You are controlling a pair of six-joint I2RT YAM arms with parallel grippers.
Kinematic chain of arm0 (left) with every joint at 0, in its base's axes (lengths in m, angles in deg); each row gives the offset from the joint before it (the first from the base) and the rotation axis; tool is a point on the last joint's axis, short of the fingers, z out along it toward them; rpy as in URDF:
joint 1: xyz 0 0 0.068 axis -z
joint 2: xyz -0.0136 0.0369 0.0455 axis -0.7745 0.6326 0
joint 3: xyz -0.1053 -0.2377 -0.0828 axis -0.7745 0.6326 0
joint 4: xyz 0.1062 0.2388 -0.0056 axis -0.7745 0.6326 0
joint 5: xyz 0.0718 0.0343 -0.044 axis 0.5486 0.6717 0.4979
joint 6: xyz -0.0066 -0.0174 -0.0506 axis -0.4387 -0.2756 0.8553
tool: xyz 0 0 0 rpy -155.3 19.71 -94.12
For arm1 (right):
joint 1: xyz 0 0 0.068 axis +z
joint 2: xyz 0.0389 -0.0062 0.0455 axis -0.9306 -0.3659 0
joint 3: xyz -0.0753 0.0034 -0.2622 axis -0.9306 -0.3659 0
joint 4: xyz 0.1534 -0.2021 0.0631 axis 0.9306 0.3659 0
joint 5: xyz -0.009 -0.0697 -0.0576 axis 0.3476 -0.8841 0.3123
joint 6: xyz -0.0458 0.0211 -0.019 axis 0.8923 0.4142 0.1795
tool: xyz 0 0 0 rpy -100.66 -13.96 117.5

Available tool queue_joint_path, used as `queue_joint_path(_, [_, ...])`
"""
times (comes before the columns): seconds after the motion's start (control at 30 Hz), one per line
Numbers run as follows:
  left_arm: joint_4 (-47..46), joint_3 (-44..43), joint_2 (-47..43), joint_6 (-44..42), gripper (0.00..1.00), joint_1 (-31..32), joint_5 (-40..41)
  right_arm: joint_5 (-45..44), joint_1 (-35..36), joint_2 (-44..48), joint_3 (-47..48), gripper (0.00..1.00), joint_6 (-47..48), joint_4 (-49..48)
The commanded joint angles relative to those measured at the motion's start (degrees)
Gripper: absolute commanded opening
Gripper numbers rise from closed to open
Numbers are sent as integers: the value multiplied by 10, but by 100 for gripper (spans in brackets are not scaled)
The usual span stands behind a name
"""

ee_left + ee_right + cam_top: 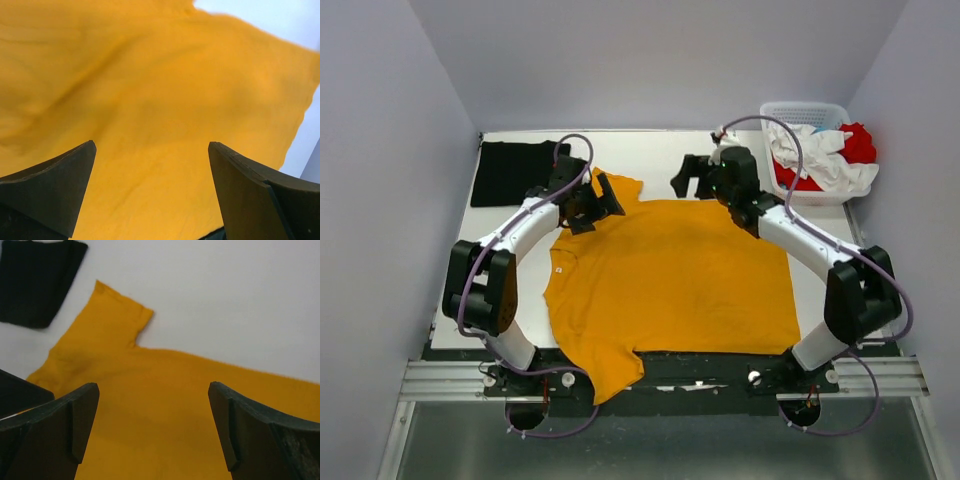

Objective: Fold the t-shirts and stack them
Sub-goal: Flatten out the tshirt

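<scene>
A mustard orange-yellow t-shirt (pixel 670 275) lies spread flat across the middle of the white table, one sleeve hanging over the near edge and the other sleeve (pixel 107 315) pointing to the far left. A black t-shirt (pixel 515 172) lies folded at the far left corner. My left gripper (pixel 603 203) hovers open over the yellow shirt's far left shoulder, yellow cloth (pixel 150 125) below it and nothing between its fingers. My right gripper (pixel 688 178) is open too, high above the shirt's far edge (pixel 200 390), holding nothing.
A white lattice basket (pixel 807 110) stands at the far right corner with white (pixel 820 160) and red (pixel 858 142) t-shirts crumpled in it. Bare white tabletop (pixel 660 155) lies beyond the yellow shirt. Grey walls enclose the table on three sides.
</scene>
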Motion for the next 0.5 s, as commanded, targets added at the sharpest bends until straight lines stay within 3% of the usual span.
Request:
queue_joint_path(0.0, [-18,35,2,-28,98,39,-40,-30,1,16,-140,100,-97,90])
queue_joint_path(0.2, [-10,7,68,-29,99,45,-23,-116,-4,-37,-135,100,-117,126])
queue_joint_path(0.47, [19,-79,174,-24,99,21,-24,-100,-33,-175,-44,100,-107,130])
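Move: The t-shirt's middle lies some 15 cm back and 14 cm right of the left hand, 8 cm below it; from the right hand, about 18 cm back, 2 cm right and 18 cm down. Its far sleeve is about 6 cm ahead and 3 cm right of the left hand, the black cloth 9 cm ahead and 16 cm left. Both open hands swing down and back-right onto the t-shirt (right about 18 cm, left 6), then drag forward. ##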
